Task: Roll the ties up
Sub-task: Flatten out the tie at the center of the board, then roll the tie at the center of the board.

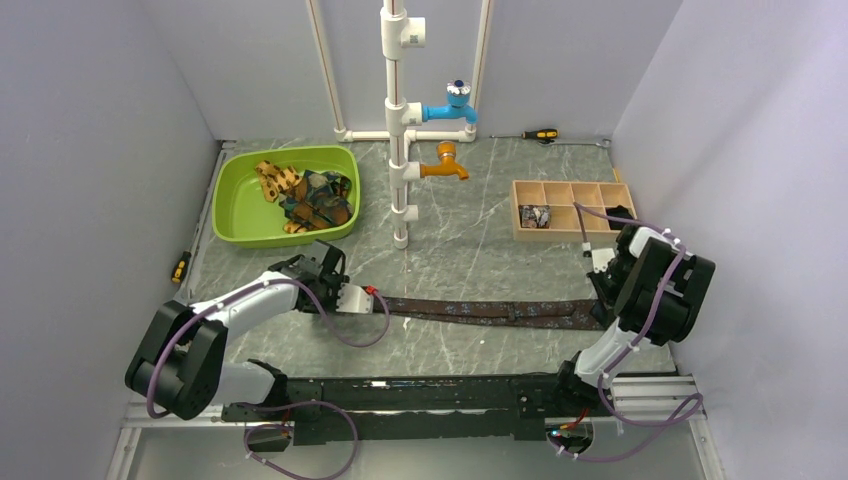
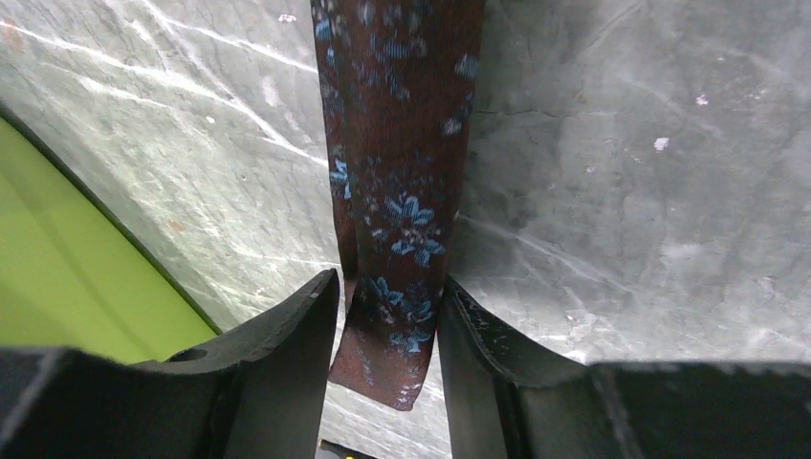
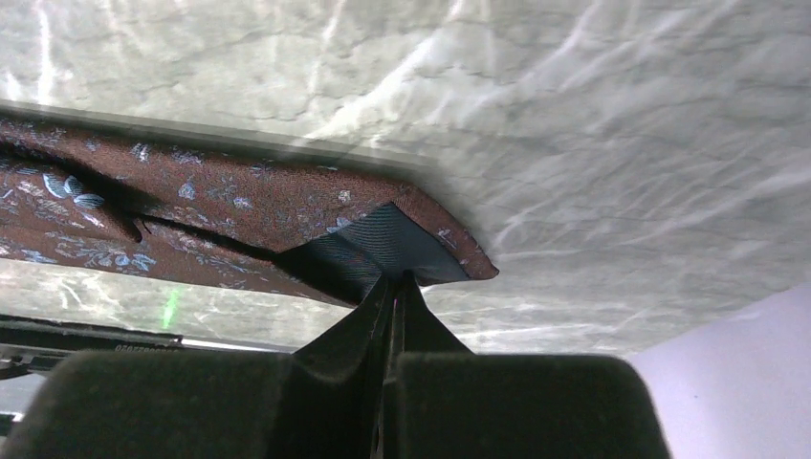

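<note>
A dark brown tie (image 1: 480,311) with small blue flowers lies stretched flat across the table between my two grippers. My left gripper (image 1: 372,297) is opening around its narrow end. In the left wrist view the tie (image 2: 397,143) runs between the fingers of that gripper (image 2: 387,287), touching both. My right gripper (image 1: 603,300) is shut on the wide end. The right wrist view shows that gripper (image 3: 397,277) pinching the dark lining of the tie (image 3: 239,196). More ties (image 1: 310,195) are heaped in a green basin (image 1: 235,215).
A white pipe stand (image 1: 400,150) with a blue and an orange tap rises at the back centre. A wooden divided tray (image 1: 575,190) at the back right holds two rolled ties (image 1: 535,215). Screwdrivers lie at the back (image 1: 540,134) and at the left wall (image 1: 180,267).
</note>
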Controlling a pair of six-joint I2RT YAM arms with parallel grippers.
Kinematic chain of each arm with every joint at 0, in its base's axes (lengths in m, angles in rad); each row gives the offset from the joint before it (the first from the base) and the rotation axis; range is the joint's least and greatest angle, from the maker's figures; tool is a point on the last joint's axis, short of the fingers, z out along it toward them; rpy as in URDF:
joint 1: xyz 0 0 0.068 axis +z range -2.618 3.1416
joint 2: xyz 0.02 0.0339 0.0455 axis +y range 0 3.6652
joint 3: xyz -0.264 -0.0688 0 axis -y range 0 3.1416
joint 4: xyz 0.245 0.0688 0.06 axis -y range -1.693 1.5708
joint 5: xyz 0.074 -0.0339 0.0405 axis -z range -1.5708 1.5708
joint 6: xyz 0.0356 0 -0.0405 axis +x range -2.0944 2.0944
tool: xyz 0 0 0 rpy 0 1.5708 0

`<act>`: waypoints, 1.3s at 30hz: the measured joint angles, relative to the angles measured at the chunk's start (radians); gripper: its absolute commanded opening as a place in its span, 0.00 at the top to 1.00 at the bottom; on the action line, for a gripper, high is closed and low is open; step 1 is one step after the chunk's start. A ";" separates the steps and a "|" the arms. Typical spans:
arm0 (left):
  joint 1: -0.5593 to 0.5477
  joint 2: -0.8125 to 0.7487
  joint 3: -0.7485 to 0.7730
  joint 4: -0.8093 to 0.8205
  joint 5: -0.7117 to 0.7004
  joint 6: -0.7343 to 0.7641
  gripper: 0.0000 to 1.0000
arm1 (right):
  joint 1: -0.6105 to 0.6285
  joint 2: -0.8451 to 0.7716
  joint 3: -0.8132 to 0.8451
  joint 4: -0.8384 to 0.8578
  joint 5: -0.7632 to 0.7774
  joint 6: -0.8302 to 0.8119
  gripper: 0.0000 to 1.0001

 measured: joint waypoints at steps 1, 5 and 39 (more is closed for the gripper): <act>0.002 0.000 0.000 0.000 -0.002 0.000 0.51 | -0.002 0.002 0.004 0.004 0.003 0.000 1.00; 0.005 0.010 0.013 -0.004 -0.005 -0.004 0.30 | -0.026 0.024 0.040 0.019 0.014 -0.008 1.00; 0.065 -0.203 0.270 -0.079 0.409 -0.639 0.01 | 0.209 -0.126 0.243 -0.277 -0.315 -0.053 1.00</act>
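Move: Astride the tie, the left hand has its left end some 3 cm farther left, just below the fingertips; the tie's middle lies about 34 cm right and 3 cm back, the white pipe's foot 14 cm ahead and 19 cm right, the green bin 26 cm ahead and 10 cm left. The right hand already pinches the tie's right end; from it the middle is about 36 cm left and 3 cm ahead, the wooden tray 29 cm ahead and 7 cm left. Keeping its shut pinch, the right hand pulls the tie's end about 13 cm right and 4 cm forward, lifts, then swings back left over the tie, finishing some 8 cm left of its start and 8 cm higher. The left hand opens wide off the tie, rises about 13 cm while going 8 cm right, and its fingers swing some 40 degrees towards the right. ##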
